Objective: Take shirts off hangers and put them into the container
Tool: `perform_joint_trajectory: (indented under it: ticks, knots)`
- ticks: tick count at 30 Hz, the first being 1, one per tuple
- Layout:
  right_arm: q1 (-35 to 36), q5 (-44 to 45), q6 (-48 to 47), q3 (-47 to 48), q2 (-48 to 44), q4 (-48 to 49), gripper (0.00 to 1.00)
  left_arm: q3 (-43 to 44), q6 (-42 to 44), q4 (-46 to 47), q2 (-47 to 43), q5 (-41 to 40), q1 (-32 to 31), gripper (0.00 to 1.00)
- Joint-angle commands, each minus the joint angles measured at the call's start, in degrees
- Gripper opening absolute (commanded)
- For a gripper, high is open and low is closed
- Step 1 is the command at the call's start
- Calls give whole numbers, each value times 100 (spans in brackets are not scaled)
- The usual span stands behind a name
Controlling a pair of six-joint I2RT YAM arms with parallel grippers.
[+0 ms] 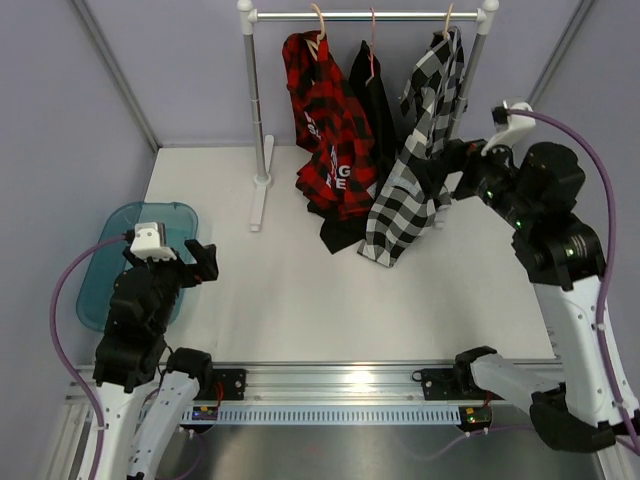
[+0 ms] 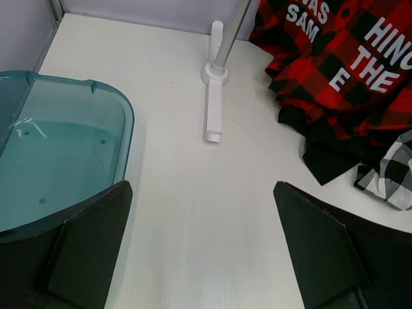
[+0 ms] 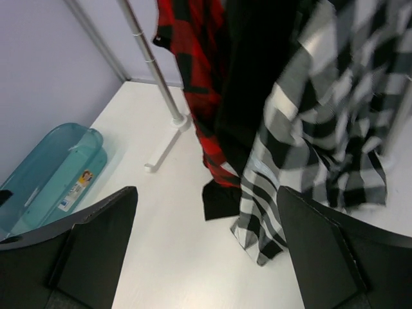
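Note:
Three shirts hang from the rail on hangers: red-and-black plaid (image 1: 325, 130) on a tan hanger (image 1: 318, 20), plain black (image 1: 375, 100) on a thin pink hanger (image 1: 372, 40), and black-and-white check (image 1: 415, 160) on a tan hanger (image 1: 447, 25). Their tails rest on the table. My right gripper (image 1: 452, 168) is open beside the check shirt (image 3: 309, 141), nothing between its fingers (image 3: 96, 244). The teal container (image 1: 120, 235) lies empty at the left. My left gripper (image 1: 195, 262) hovers open at its right rim (image 2: 125, 116), holding nothing.
The white-and-steel garment rail (image 1: 370, 15) stands at the back, its left post and foot (image 1: 260, 190) between the container and the shirts. Its right post (image 1: 470, 80) is behind the check shirt. Grey walls close the back and sides.

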Motion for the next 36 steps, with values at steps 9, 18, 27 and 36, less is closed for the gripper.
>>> perform_joint_trajectory:
  ticks: [9,18,27,36]
  knots:
    - [1320,955,-1269,2375,2616,530,96,-823,-162,864,-407,-91,-23,99]
    - [1461,841,-1630,3668,4216,838,90,-858,-223,811,-460,-91,-23,99]
    - [1505,946,-1648,4512,5227,777,81,-893,-267,837,-487,120,-23,99]
    - [1505,964,-1674,4978,5632,689,54,-919,-276,828,-557,155,-23,99]
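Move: The red plaid shirt hangs roughly 24 cm ahead of my right hand and 18 cm to its left, with its middle some 10 cm lower. The black shirt beside it is about 23 cm ahead and 9 cm left of that hand, and the black-and-white checked shirt is about 18 cm straight ahead, both also lower. From my left hand the red shirt is some 30 cm ahead, 25 cm right and 5 cm above. I swing my right hand forward about 22 cm and left some 16 cm to the upper part of the red plaid shirt, rising slightly at first and then sinking as the hand rolls its left side down. Easing to a stop there, I narrow the fingers to about half open around the shirt's cloth. My left hand, still wide open, just sinks 3 cm. ##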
